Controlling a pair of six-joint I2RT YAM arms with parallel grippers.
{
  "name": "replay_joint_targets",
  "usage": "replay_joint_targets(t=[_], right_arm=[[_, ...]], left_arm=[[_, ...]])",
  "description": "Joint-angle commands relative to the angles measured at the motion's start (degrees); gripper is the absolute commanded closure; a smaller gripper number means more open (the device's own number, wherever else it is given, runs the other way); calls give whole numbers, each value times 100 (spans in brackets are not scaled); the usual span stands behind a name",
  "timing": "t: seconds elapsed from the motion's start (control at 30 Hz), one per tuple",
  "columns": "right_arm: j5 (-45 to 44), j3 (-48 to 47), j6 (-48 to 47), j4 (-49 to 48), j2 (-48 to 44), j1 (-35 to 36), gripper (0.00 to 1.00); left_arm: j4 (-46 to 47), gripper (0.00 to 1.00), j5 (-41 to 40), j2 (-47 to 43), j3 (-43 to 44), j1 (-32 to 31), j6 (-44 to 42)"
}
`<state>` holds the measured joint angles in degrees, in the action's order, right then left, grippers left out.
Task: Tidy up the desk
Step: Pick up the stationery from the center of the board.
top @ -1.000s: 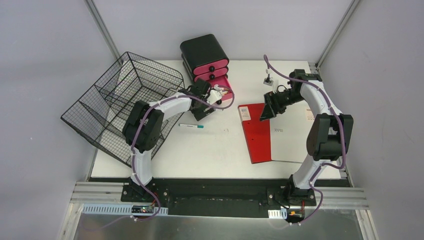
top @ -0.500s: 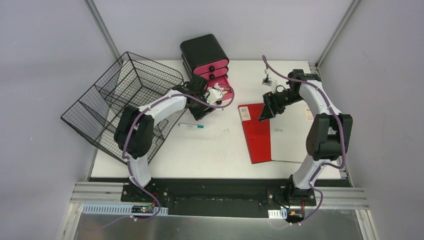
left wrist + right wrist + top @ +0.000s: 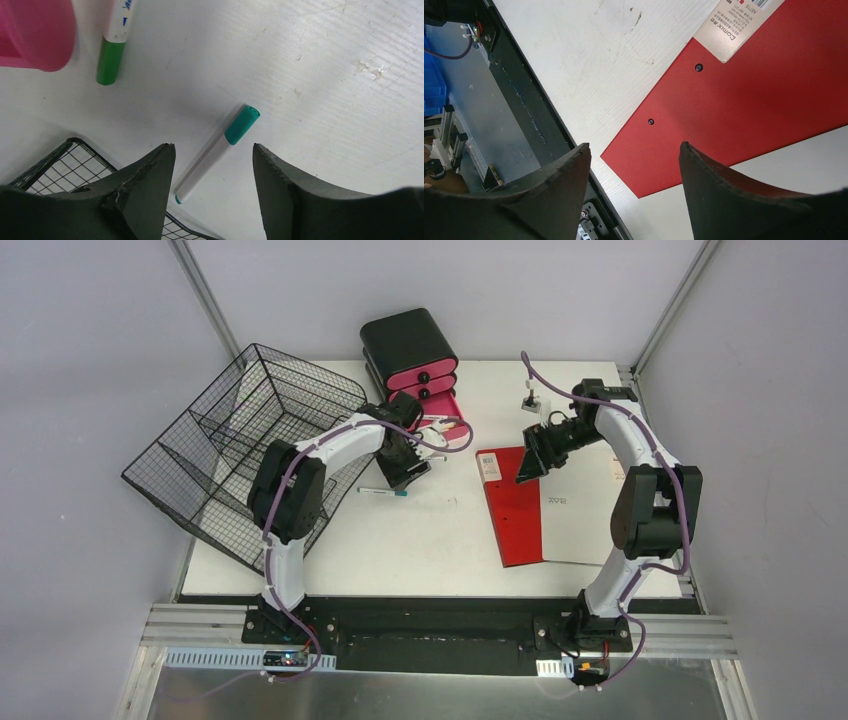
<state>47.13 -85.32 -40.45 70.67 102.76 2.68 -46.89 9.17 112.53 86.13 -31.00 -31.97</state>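
The white desk (image 3: 440, 540) holds a white pen with a teal cap (image 3: 383, 492) left of centre. My left gripper (image 3: 405, 465) hovers just behind it. In the left wrist view the pen (image 3: 217, 150) lies flat on the desk (image 3: 325, 75), framed by the open left gripper (image 3: 214, 146), with neither finger touching it. A green-capped marker (image 3: 112, 55) lies beside a pink drawer (image 3: 35, 35). My right gripper (image 3: 530, 460) hangs open over a red-and-white notebook (image 3: 515, 510). The right gripper (image 3: 635, 145) is empty above the notebook's red cover (image 3: 749, 90).
A black wire basket (image 3: 240, 440) overhangs the desk's left side, and its rim (image 3: 75, 165) is close under my left fingers. A black drawer unit with pink drawers (image 3: 410, 350) stands at the back, its bottom drawer (image 3: 445, 410) pulled out. My right wrist camera shows behind the notebook.
My left gripper has shifted slightly toward the teal pen and its jaws have narrowed, while the left elbow swung. The right gripper has barely moved.
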Motion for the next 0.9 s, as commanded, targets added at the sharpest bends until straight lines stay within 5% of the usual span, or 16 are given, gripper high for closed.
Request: replay_joint_targets(t=[0.0, 0.4, 0.73, 0.87], right_arm=[[46, -237, -145, 17, -36, 34, 32], [47, -239, -147, 25, -54, 36, 32], [50, -257, -174, 60, -76, 32, 32], [50, -263, -187, 69, -81, 35, 32]], left_arm=[[-387, 41, 92, 183, 346, 74, -112], [-812, 43, 354, 800, 726, 143, -211], [-955, 73, 445, 1113, 1053, 237, -188], [-934, 100, 445, 1144, 1105, 252, -171]])
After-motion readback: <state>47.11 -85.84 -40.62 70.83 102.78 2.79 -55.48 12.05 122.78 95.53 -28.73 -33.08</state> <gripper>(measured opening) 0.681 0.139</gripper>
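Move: The teal-capped marker's middle lies about 3 cm to the left hand's left, 2 cm back and 3 cm below, with its cap at the right end. The green-capped marker is some 7 cm ahead and 7 cm right, also about 3 cm below; the open pink drawer is 15 cm ahead and 12 cm right, about 1 cm lower. From the right hand, the teal-capped marker is roughly 33 cm left, 3 cm back and 12 cm below. Left hand sinks about 3 cm, fingers swinging some 10 degrees back towards its base, and pinches the teal-capped marker. ##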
